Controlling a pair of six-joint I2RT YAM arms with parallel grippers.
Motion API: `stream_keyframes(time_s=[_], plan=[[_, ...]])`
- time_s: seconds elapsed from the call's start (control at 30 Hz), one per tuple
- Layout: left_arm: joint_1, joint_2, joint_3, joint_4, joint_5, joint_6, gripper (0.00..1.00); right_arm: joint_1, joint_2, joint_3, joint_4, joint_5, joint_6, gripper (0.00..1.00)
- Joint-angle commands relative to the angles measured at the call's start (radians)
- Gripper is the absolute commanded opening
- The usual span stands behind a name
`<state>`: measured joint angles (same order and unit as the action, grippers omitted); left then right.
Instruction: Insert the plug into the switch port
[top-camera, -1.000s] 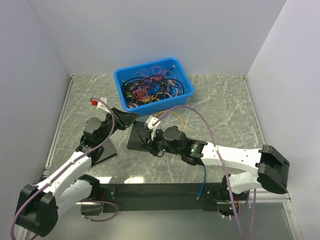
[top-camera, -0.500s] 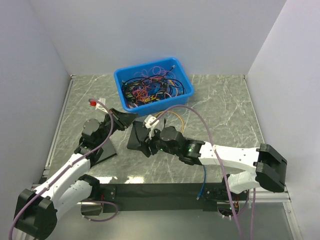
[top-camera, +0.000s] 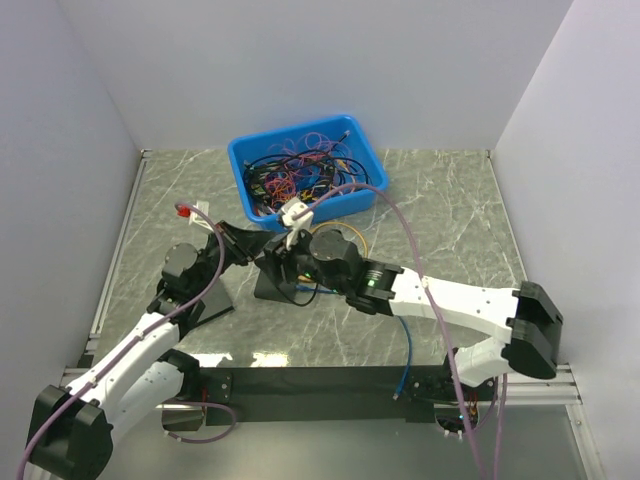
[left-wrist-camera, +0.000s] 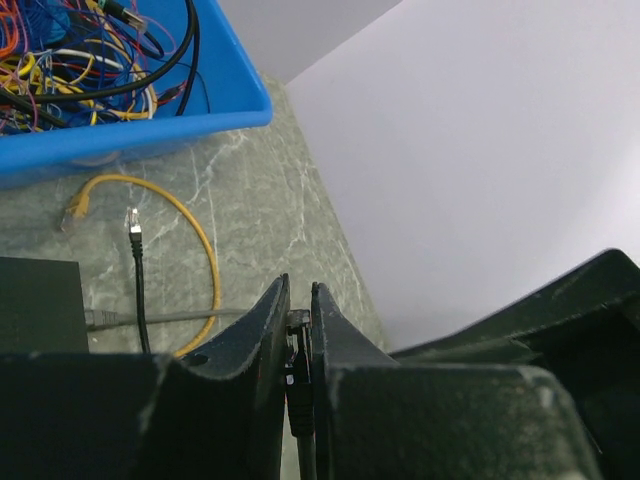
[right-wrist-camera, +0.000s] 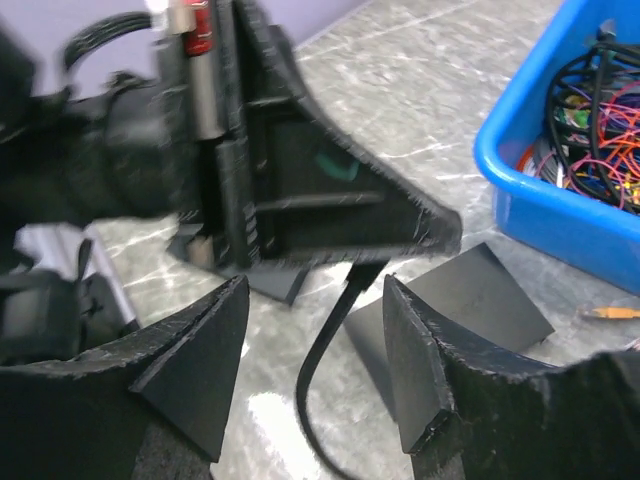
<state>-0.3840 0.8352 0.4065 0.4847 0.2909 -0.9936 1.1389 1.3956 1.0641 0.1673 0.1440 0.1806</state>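
Observation:
My left gripper (left-wrist-camera: 298, 288) is shut on a black plug (left-wrist-camera: 298, 350), whose cable runs down between the jaws. In the top view the left gripper (top-camera: 260, 240) hovers at the far left corner of the black switch (top-camera: 275, 288). My right gripper (right-wrist-camera: 315, 365) stands open just in front of the left one, with the plug's black cable (right-wrist-camera: 335, 335) hanging loose between its fingers, touching neither. The right gripper (top-camera: 285, 263) is over the switch in the top view. The switch ports do not show.
A blue bin (top-camera: 352, 197) full of tangled cables stands behind the switch. A yellow cable (left-wrist-camera: 205, 250) and a loose black cable (left-wrist-camera: 137, 270) lie on the table between bin and switch. A second black block (top-camera: 208, 300) lies left of the switch.
The right gripper opened, let go of the plug's cable and rose toward the bin. The left gripper closed on the plug and now holds it alone.

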Motion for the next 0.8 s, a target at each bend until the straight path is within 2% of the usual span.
stream_keyframes(time_s=[0.0, 0.3, 0.53, 0.77], plan=[[-0.004, -0.033, -0.003, 0.022, 0.004, -0.011, 0.0, -0.001, 0.054, 0.088, -0.026, 0.081, 0.005, 0.62], [-0.004, -0.059, 0.012, -0.021, -0.007, 0.013, 0.01, -0.001, 0.085, 0.094, -0.029, 0.114, 0.026, 0.56], [-0.004, -0.054, 0.018, -0.02, -0.004, 0.015, 0.0, -0.031, 0.068, 0.077, 0.001, 0.14, 0.074, 0.46], [-0.004, -0.073, 0.022, -0.006, 0.025, 0.029, 0.0, -0.056, 0.12, 0.119, -0.015, 0.125, 0.092, 0.35]])
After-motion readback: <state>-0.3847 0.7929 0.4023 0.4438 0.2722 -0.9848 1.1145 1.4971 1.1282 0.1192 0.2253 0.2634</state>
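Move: The right hand, empty and open, goes for the black cable just below the plug held in the left fingers. That spot is about 4 cm ahead of the right hand, 1 cm to its left and 3 cm below it. The switch lies on the table about 8 cm ahead and 26 cm below the right hand; the blue bin's middle is some 33 cm ahead and 9 cm right. From the left hand, the same stretch of cable hangs about 3 cm straight below. No grip by the right fingers on the cable can be made out yet, while the left hand stays almost in place and keeps pinching the plug end. The right hand goes forward about 3 cm and down nearly as far, closing in beneath the left fingertips, turning slightly clockwise as its fingers narrow around the cable without shutting. ##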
